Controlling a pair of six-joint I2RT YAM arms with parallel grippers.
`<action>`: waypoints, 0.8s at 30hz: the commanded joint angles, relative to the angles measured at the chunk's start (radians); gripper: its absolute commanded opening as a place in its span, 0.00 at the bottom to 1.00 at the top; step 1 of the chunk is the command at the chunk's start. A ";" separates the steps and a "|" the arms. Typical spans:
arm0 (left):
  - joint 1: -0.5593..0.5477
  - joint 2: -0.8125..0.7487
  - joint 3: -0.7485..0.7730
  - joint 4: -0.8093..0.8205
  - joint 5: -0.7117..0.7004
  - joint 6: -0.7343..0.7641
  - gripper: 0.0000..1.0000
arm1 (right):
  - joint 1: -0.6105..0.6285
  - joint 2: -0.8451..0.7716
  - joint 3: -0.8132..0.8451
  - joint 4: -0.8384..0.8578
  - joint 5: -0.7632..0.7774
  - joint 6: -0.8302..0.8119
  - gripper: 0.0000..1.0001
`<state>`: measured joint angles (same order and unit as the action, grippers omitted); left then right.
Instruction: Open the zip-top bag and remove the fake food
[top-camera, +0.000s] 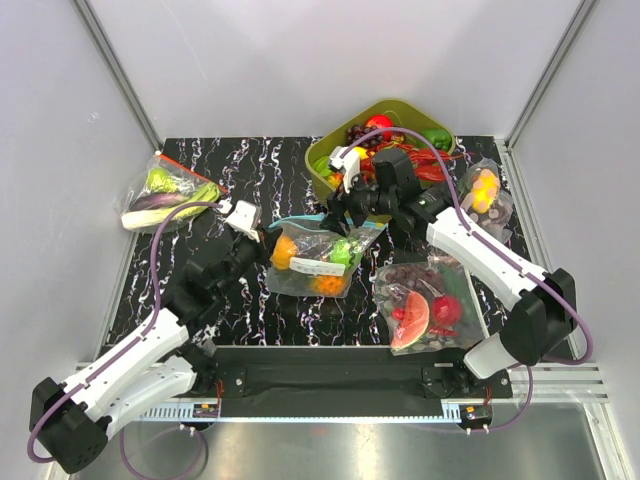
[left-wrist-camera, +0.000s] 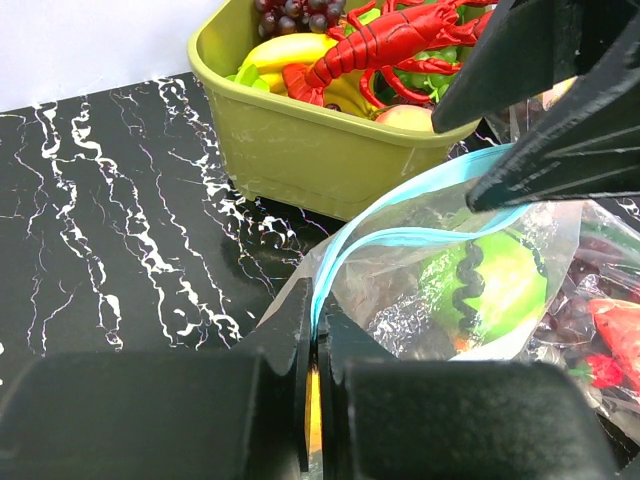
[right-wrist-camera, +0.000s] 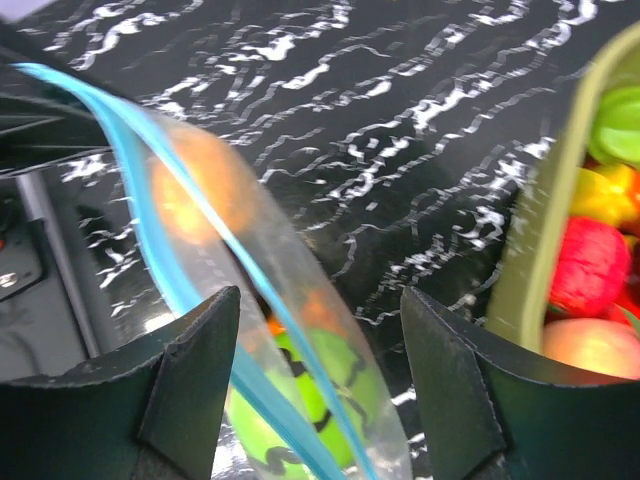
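Observation:
The clear zip-top bag (top-camera: 318, 258) lies mid-table with its light-blue strip (left-wrist-camera: 400, 237) raised. Inside show a green ball (left-wrist-camera: 495, 285), an orange fruit (top-camera: 284, 252) and a bumpy orange piece (top-camera: 328, 284). My left gripper (top-camera: 262, 240) is shut on the left end of the strip (left-wrist-camera: 318, 335). My right gripper (top-camera: 346, 216) is open and straddles the bag's mouth (right-wrist-camera: 320, 335), one finger on each side. In the right wrist view the two blue strips (right-wrist-camera: 150, 200) run apart, so the mouth is parted, with the green ball (right-wrist-camera: 320, 400) below.
An olive bin (top-camera: 330, 160) with a red lobster (left-wrist-camera: 380, 45), grapes and other fake food stands just behind the bag. A bag of green vegetables (top-camera: 165, 190) lies far left, a watermelon-and-grapes bag (top-camera: 425, 305) front right, and another bag (top-camera: 484, 190) far right.

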<state>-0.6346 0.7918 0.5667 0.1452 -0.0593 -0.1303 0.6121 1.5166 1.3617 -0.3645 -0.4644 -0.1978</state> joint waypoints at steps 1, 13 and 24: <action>-0.007 -0.005 0.004 0.071 0.016 0.015 0.00 | -0.005 -0.004 0.028 0.018 -0.114 -0.002 0.72; -0.008 -0.012 0.010 0.070 0.027 0.012 0.00 | -0.003 0.059 0.060 0.009 -0.120 0.037 0.19; -0.027 -0.065 0.108 -0.117 -0.152 -0.289 0.74 | -0.003 -0.032 0.099 0.030 0.112 0.159 0.00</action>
<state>-0.6540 0.7521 0.6174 0.0380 -0.1600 -0.2558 0.6121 1.5501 1.3891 -0.3649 -0.4267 -0.0799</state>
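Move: My left hand still pinches the zip-top bag's left end. The stretch of zip lip for my open right hand is almost between its fingers, about 1 cm back, 1 cm left and 2 cm below; from my left hand it lies some 16 cm right and 4 cm ahead. From my right hand, the melon in the bag is roughly 6 cm back, 1 cm right and 8 cm down, and the green bin 13 cm ahead, 10 cm right and 8 cm lower. I ease my right hand about 2 cm left, down and slightly back onto the zip edge and shut its fingers, pinching the farther lip, then bring it back right, a little forward and up by about 1 cm. Only once that grip is closed do I spread my left fingers wide, let go of the zip's left end and start drawing that hand up and left, 1 to 2 cm. ##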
